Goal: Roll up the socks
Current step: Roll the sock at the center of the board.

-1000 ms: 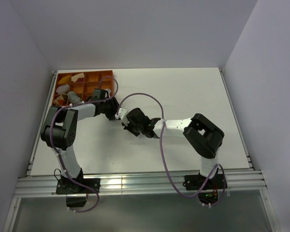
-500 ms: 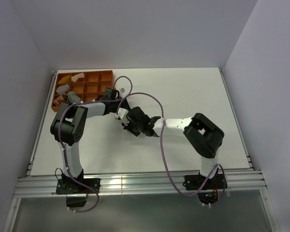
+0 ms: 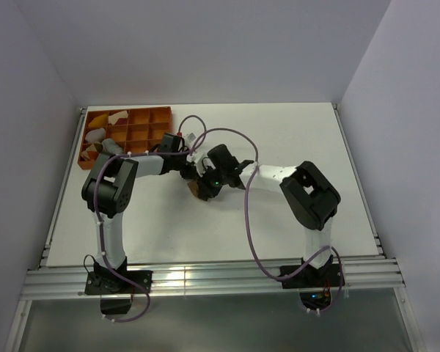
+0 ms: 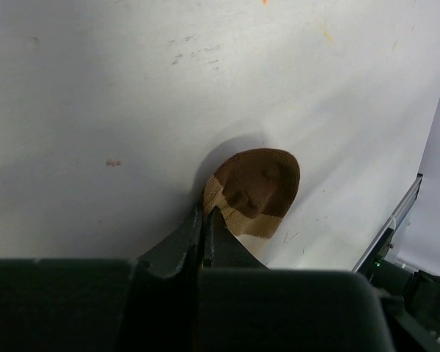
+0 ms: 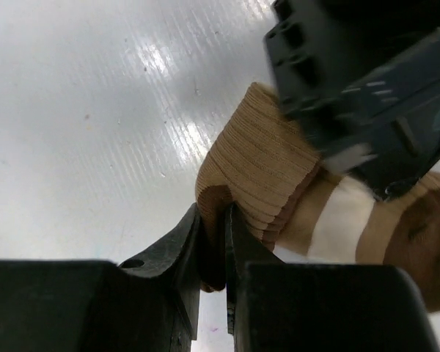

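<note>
The brown sock with white stripes (image 5: 279, 176) lies bunched on the white table between my two grippers; in the top view only a small brown patch (image 3: 203, 192) shows. My left gripper (image 4: 206, 213) is shut on the edge of its brown toe end (image 4: 257, 187). My right gripper (image 5: 211, 220) is shut on a fold of its ribbed tan cuff, with the left gripper's dark body (image 5: 367, 88) just beyond. In the top view both grippers (image 3: 194, 172) (image 3: 209, 183) meet at mid-table. The grey sock (image 3: 111, 146) appears to lie in the orange tray.
An orange divided tray (image 3: 143, 116) stands at the back left, holding white and yellow cloth pieces (image 3: 95, 136). Purple cables (image 3: 247, 220) loop over both arms. Grey walls close the sides, and a metal rail (image 3: 205, 279) runs along the near edge.
The left gripper has reached further right toward mid-table. The right gripper has kept its place over the brown sock.
</note>
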`<action>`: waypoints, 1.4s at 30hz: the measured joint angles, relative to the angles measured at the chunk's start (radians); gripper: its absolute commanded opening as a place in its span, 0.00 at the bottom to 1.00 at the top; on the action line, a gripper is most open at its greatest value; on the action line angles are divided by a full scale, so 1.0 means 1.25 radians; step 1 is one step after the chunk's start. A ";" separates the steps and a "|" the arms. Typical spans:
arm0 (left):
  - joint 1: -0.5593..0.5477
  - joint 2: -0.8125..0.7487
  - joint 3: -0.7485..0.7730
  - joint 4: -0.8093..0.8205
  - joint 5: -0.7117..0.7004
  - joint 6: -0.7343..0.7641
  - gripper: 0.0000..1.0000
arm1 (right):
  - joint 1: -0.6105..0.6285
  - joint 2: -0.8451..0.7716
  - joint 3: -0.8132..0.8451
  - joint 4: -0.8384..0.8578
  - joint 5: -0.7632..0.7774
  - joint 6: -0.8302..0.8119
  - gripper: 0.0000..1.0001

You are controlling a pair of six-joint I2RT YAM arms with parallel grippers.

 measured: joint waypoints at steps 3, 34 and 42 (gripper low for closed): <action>-0.003 0.007 0.000 0.019 0.011 0.002 0.01 | -0.043 0.027 0.025 -0.014 -0.101 0.018 0.00; -0.010 -0.024 -0.074 0.140 0.031 0.037 0.28 | -0.225 0.206 0.159 -0.156 -0.491 0.183 0.03; -0.015 -0.119 -0.109 0.151 -0.037 0.018 0.60 | -0.229 0.227 0.185 -0.184 -0.500 0.205 0.02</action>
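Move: The left fingers are shut on the middle of the brown striped sock; its rolled cuff part lies about 4 cm back from them, level sideways, and the dark toe some 5 cm to their right. The right fingers keep pinching the end of that roll, whose middle is about 3 cm to their left and 2 cm farther out. The toe lies roughly 7 cm straight ahead of the right hand. The roll and toe sit 1 to 3 cm below both hands. Rightward by about 3.5 cm and a little forward, the right hand goes while its wrist turns some 40 degrees, upper side over forward towards the toe, keeping its pinch on the roll. The left fingers first hold the sock, easing a centimetre right, then open to about half and rise some 4 cm off it. ##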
